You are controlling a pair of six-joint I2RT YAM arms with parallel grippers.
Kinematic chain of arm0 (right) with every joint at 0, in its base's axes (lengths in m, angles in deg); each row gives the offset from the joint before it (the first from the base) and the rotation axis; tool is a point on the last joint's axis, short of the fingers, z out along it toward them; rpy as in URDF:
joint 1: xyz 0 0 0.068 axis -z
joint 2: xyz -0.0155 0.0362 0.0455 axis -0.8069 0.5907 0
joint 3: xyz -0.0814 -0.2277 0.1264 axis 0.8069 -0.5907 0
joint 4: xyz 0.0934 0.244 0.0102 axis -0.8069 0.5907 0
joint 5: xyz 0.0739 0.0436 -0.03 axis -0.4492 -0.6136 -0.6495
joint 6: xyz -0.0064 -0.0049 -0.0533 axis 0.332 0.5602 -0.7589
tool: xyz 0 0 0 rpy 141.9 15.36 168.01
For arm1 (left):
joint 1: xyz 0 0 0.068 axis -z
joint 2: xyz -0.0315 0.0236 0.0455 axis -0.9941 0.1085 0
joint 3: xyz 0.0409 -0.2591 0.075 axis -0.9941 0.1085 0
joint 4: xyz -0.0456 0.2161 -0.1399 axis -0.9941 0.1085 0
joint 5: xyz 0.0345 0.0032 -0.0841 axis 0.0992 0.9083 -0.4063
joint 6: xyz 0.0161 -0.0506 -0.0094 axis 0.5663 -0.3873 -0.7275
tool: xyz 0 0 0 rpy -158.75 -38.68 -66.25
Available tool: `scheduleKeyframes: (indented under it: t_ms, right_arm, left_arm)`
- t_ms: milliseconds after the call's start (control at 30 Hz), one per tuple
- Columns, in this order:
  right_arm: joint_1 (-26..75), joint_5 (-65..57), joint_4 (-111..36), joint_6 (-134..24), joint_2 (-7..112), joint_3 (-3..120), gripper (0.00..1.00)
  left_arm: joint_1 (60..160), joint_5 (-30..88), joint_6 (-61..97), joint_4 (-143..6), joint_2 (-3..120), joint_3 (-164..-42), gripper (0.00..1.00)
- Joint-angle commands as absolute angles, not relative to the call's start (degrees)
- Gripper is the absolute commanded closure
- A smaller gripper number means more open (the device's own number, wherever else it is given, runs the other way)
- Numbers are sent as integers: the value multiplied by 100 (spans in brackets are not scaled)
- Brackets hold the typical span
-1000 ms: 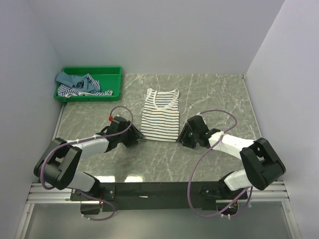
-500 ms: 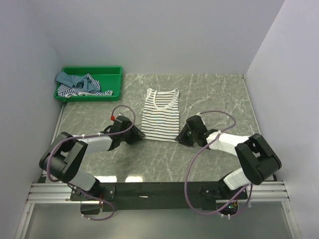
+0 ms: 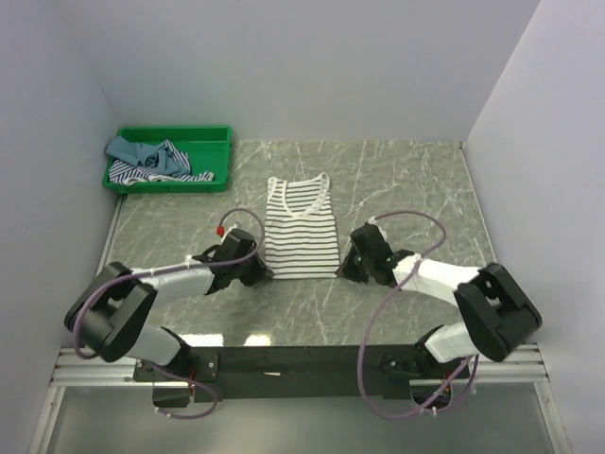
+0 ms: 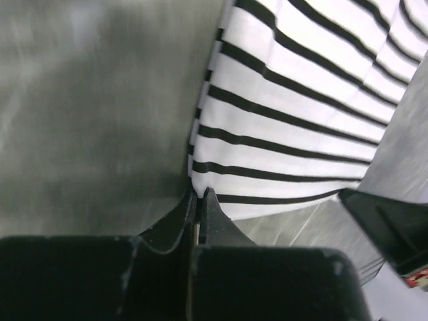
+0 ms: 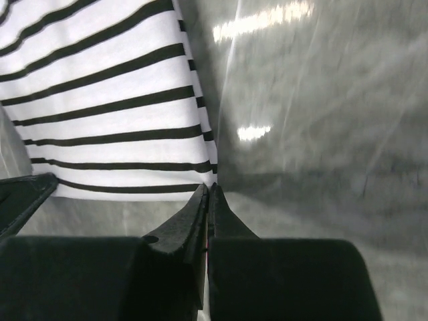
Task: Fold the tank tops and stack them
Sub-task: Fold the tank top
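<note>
A white tank top with thin black stripes (image 3: 301, 233) lies flat mid-table, neck pointing away from the arms. My left gripper (image 3: 266, 271) is shut on its near left hem corner (image 4: 198, 189). My right gripper (image 3: 342, 268) is shut on the near right hem corner (image 5: 210, 179). In the wrist views the striped cloth (image 4: 294, 114) (image 5: 114, 114) spreads out ahead of each pair of closed jaws. A teal-blue tank top (image 3: 132, 151) and a blue-and-white striped one (image 3: 132, 172) lie crumpled in the tray.
The green plastic tray (image 3: 213, 151) stands at the far left, against the left wall. White walls close the table on the left, back and right. The arms' black base rail (image 3: 302, 359) runs along the near edge.
Both grippers closed from open onto the shirt's near hem corners. The shirt has slid a little toward the arms, its hem now nearer and squarer.
</note>
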State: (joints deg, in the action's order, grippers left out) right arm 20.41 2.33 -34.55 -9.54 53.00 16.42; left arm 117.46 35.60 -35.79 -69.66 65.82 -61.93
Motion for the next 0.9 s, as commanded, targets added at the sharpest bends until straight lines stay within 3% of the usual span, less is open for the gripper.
scheduleKeyframes:
  t_ms: [0,267,367,500,667,867]
  right_arm:
    - [1733,458,-2972,-1072,4621,1326,100]
    - [-155,1011,-1496,-27,2441,920,100]
    - [-316,1204,-977,184,1922,1095,100]
    - [-238,1477,-581,18,1815,1666,100]
    - [272,1223,-562,-675,2351,2483,100]
    - [1553,398,-1036,-1590,3036,3187,100]
  left_arm:
    - [12129,3705,-3482,-5936,5954,-5976,99]
    - [13509,4346,-4475,-4160,3871,-5808,99]
    - [13703,4593,-4739,-3553,3167,-5966,99]
    - [13694,4838,-4749,-3270,2858,-6317,99]
    - [13423,5007,-4187,-3357,3323,-7195,99]
    - [12053,4234,-3229,-4016,4209,-7811,99]
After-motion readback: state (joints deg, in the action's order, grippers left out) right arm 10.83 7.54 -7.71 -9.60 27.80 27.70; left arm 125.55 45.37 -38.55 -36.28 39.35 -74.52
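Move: Each hand already holds a hem corner of the tank top, a centimetre or so above the table, the two about 15 cm apart. The strap end lies some 23 cm ahead of both, 6 cm to the left hand's right and 9 cm to the right hand's left. The neckline's bottom is about 16 cm ahead, 7 cm right of the left hand and 8 cm left of the right. The green bin stands roughly 29 cm ahead and 27 cm left of the left hand. Both grippers keep the hem corners pinched between shut fingertips and together pull them quickly back towards the bases, about 12 cm, starting to rise as they go. Still climbing, they turn round and swing forward some 8 cm, ending about 13 cm higher than they began, fingertips tipping slightly outward and up, hem held spread between them. ##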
